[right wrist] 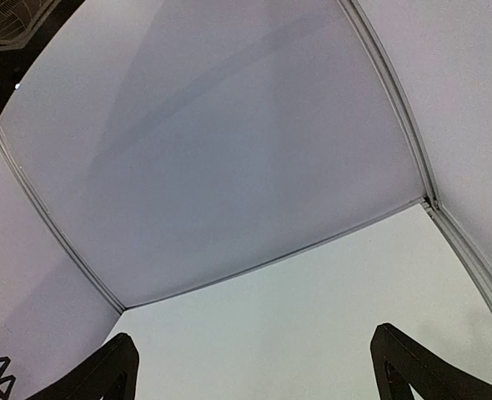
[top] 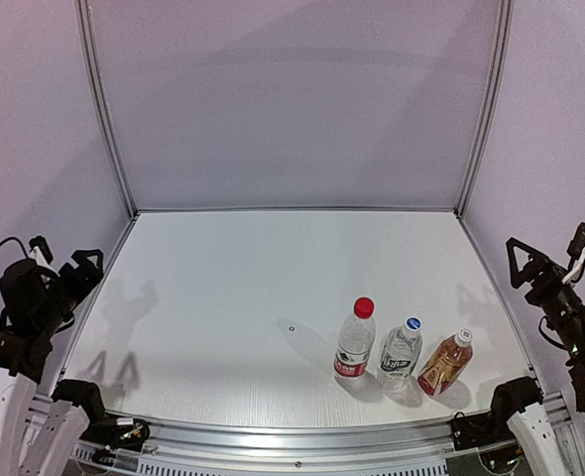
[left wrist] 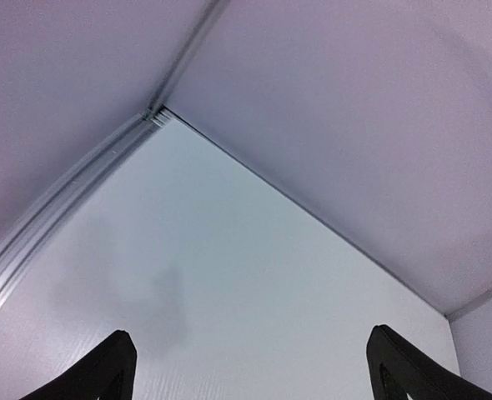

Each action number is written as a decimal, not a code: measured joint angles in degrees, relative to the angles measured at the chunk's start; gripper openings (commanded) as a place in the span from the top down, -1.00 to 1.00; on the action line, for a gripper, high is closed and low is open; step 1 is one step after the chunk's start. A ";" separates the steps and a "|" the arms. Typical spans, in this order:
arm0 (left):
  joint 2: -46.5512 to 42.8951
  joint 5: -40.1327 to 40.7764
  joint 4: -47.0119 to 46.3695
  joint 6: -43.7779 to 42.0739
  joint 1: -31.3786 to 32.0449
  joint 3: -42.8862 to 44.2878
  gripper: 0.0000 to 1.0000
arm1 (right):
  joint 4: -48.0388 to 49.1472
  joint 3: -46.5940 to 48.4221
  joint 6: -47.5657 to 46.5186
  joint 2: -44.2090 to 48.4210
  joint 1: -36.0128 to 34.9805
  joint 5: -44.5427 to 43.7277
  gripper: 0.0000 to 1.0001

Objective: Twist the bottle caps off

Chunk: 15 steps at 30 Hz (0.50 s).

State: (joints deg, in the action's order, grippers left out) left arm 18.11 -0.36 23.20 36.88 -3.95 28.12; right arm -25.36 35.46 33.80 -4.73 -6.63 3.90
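Note:
Three small bottles stand in a row near the table's front right in the top view. A clear bottle with a red label point(top: 354, 349) carries a red cap point(top: 364, 306). Beside it a clear bottle with a green-blue label point(top: 399, 357) has a blue-and-white cap point(top: 412, 323). The amber bottle point(top: 443, 365) has a white cap point(top: 464, 336). My left gripper point(top: 74, 266) hangs open at the left table edge, far from the bottles. At the right edge my right gripper point(top: 526, 260) is open and empty. Both wrist views show only bare table between wide-apart fingertips point(left wrist: 117, 354) point(right wrist: 396, 350).
White enclosure walls with metal corner posts point(top: 109, 129) surround the white table point(top: 273, 268). A tiny dark speck point(top: 291, 328) lies left of the bottles. A metal rail point(top: 292, 431) runs along the near edge between the arm bases.

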 measured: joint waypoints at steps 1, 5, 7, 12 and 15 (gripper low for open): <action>1.09 -0.68 -0.07 -0.46 1.42 0.50 -0.97 | -0.92 0.48 0.00 -0.46 0.00 -0.07 -0.99; 4.90 -0.26 -0.28 -5.42 17.62 1.70 -0.98 | -1.55 0.11 -1.07 -0.07 0.00 3.52 -0.99; 5.99 1.01 -0.35 -7.87 26.77 2.43 -0.97 | -1.29 -0.26 -1.44 -1.18 0.00 7.28 -0.99; 16.87 9.62 -0.90 -16.00 54.97 11.78 -0.98 | -0.42 2.19 -1.27 -18.71 0.00 16.37 -0.99; 26.71 14.27 -1.25 -20.65 65.64 19.21 -0.97 | 1.11 0.24 0.68 -22.16 -0.31 17.84 -0.99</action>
State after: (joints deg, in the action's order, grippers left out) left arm 44.82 13.91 21.96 16.23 61.69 47.33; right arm -24.25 35.70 34.48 -26.89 -6.94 21.74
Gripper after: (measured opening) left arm 0.988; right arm 0.994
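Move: The red-capped bottle's middle is roughly 51 cm to my left hand's right, 10 cm back and 13 cm below; the blue-capped bottle stands some 8 cm to the right of it and 2 cm nearer me. Counted from my right hand, the red-capped bottle is 23 cm left, 4 cm back, 22 cm below; at that same depth, the blue-capped one is 15 cm left, 6 cm back, and the brown bottle 6 cm left, 7 cm back. I sweep my left hand quickly about 26 cm to the right towards the red-capped bottle, easing back a little and lifting late, while the wrist swings nearly 60 degrees clockwise and rolls its left side up. My right hand sinks, goes left and reaches forward, each about 6 cm, tipping its fingers down and turning them leftward above the bottles' level. Both grippers stay wide open and touch nothing. ##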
